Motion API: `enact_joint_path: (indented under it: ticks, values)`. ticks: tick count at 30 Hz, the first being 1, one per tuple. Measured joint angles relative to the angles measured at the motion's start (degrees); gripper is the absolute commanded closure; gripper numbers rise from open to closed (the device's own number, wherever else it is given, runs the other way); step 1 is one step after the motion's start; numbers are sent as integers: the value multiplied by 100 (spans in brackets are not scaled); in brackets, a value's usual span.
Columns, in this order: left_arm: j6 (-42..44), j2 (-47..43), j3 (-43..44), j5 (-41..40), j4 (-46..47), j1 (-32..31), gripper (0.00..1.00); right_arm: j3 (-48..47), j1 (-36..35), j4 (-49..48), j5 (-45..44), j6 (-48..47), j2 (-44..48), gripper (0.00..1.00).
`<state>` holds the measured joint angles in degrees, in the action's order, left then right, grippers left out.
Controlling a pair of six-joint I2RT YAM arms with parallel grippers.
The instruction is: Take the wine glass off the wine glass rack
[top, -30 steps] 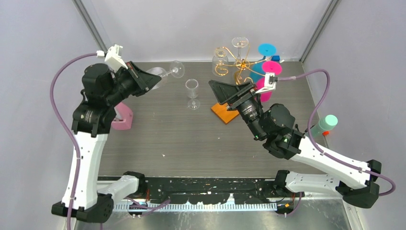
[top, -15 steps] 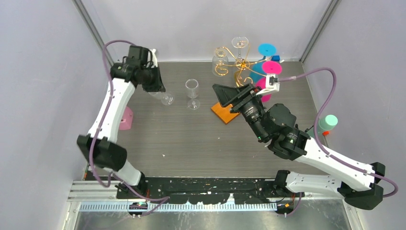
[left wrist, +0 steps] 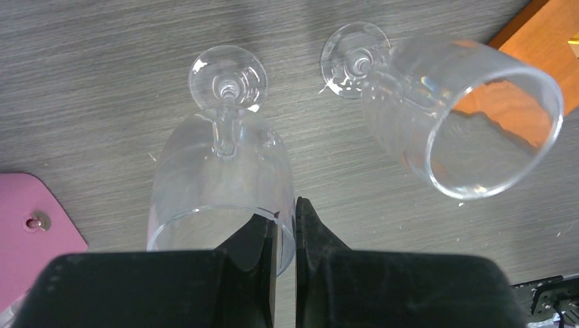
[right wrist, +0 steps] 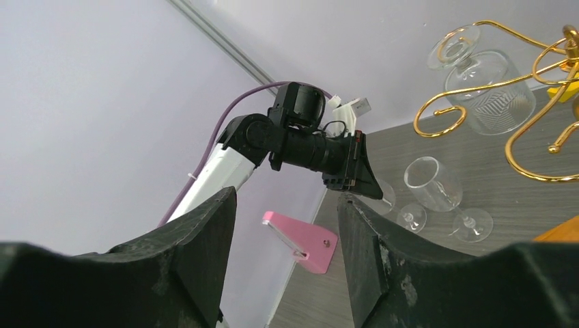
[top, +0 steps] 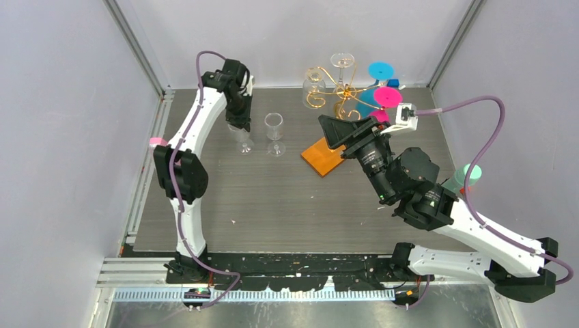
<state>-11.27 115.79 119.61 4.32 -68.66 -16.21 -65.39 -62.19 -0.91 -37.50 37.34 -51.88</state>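
The wine glass rack of gold wire stands on its orange base at the back centre. A clear wine glass hangs upside down from one scroll arm. My left gripper is shut on the rim of another clear wine glass. That glass is upright, with its foot at or just above the tabletop; in the top view it is left of a standing glass. My right gripper is open and empty high above the table.
Pink and cyan plastic glasses hang on the rack's right side. A pink block lies at the table's left edge, and a mint cup stands at the right. Grey walls close in three sides.
The left arm has come down and slightly to the right, turning its glass from sideways to upright beside the standing glass. The right gripper drifted slightly right and its jaws narrowed a little.
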Motion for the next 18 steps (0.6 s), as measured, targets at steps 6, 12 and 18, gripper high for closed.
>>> enact_joint_path:
  ticks: [6,12,18]
  values:
    - [122,343,289,17,-70,4,99,-72,0,256,-186,-81,2,39]
    - [184,518,564,20,-236,4,77,-101,-2,380,-275,-116,2,39]
    - [289,586,870,7,-415,4,52,-170,-2,514,-352,-131,0,39]
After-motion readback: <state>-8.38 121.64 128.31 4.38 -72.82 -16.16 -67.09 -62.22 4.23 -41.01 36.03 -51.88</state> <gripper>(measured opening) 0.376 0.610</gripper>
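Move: The wine glass hangs in the left fingers by the right side of its rim, its middle about 7 cm below that hand, 3 cm to its left and 1 cm ahead. The other wine glass already stands on the table some 8 cm to the hand's right and level with it front to back; the rack's orange base lies about 26 cm to its right and 2 cm back. From the right hand, the held glass is roughly 21 cm ahead, 24 cm to the left and 35 cm below. Down by about 1 cm and a little over 1 cm forward, slowing almost to a stop, the left hand sets the foot of the held wine glass on the table beside the standing one. Its shut fingers then part to over a third of their range, one each side of the rim, while the hand starts rising by just under 1 cm. ##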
